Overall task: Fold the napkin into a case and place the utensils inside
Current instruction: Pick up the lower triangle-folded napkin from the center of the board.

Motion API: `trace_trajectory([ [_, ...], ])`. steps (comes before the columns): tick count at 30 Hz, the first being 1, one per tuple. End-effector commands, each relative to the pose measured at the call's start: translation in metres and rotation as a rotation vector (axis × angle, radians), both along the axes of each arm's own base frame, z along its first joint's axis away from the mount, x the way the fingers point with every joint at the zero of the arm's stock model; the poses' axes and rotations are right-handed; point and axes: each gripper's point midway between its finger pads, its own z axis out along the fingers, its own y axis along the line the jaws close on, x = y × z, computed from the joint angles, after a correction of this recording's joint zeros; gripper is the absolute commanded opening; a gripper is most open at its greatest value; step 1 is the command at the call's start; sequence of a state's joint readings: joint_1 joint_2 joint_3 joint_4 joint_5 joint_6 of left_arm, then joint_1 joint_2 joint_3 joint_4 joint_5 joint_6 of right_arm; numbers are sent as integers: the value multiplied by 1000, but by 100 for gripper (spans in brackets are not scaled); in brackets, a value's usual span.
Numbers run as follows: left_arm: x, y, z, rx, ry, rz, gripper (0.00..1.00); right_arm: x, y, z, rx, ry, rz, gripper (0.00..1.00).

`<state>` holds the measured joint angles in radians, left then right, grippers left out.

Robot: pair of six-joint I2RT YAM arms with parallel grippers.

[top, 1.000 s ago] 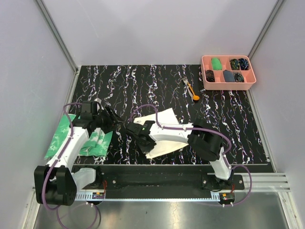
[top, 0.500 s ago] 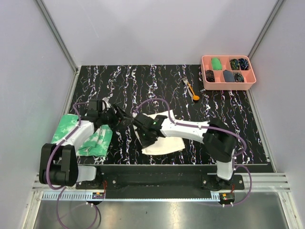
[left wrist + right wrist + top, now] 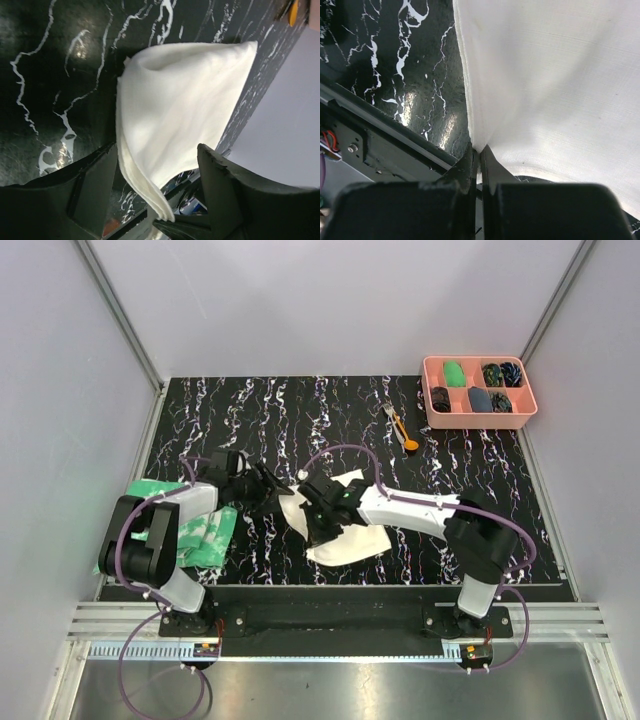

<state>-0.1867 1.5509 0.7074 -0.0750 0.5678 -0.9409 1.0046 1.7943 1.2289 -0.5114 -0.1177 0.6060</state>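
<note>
The cream-white napkin (image 3: 352,540) lies half folded near the table's front middle. One edge of it is lifted. My right gripper (image 3: 318,516) is shut on that edge, and in the right wrist view the cloth (image 3: 555,85) fans out from the pinch (image 3: 480,151). My left gripper (image 3: 276,496) stands open just left of it. In the left wrist view the layered corner of the napkin (image 3: 175,115) hangs between its spread fingers (image 3: 95,187), touching neither. The utensils (image 3: 401,427), a fork and an orange spoon, lie far back right on the table.
A pink compartment tray (image 3: 431,390) with small dark and green items sits at the back right corner. A green-and-white mottled cloth (image 3: 205,538) lies at the front left under my left arm. The black marbled tabletop (image 3: 480,500) ends at a rail near the arm bases.
My left gripper has reached rightwards to the napkin's lifted corner. My right gripper has carried the pinched edge up, folding the cloth further over itself.
</note>
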Motion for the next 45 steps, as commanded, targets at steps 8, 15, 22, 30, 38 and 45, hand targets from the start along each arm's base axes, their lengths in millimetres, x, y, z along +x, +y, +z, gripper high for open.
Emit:
trace_trajectory([
  [8,37,5,-3,78,-90,27,66,17,1,49,172,-52,-47,0],
  [15,43,2,-17,106,-82,8,62,22,-4,50,185,-45,-57,0],
  [22,44,-6,-25,105,-89,0,55,23,-5,51,193,-42,-58,0],
  [30,49,6,-24,187,-111,11,30,15,-7,46,204,-11,-47,0],
  [38,54,8,-10,290,-145,-51,0,-5,3,31,282,62,20,0],
  [45,46,20,19,518,-155,-142,0,-30,36,43,451,154,108,0],
])
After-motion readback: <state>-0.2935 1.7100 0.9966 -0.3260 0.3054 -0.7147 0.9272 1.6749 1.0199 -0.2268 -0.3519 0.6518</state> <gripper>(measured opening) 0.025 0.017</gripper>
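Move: The napkin's far left corner, curled up off the board, is about 3 cm ahead of the open left hand, 1 cm right and 4 cm below. The near end of the same edge, already pinched and raised by the right hand, lies some 9 cm back and 7 cm right; the green cloth's middle is about 27 cm left and 7 cm back. From the right hand that far left corner lies 12 cm ahead, 6 cm left, slightly lower. Pinching the napkin's far left corner is the left hand's work: wide open, it eases about 3 cm forward and 3 cm down around the fabric, shuts fully, then starts up about 1.5 cm, rolling some 15 degrees, left side rising. The right hand keeps its pinch on the near end, lifts 3 cm while going slightly forward, waits, then draws back about 2.5 cm and rolls likewise. ##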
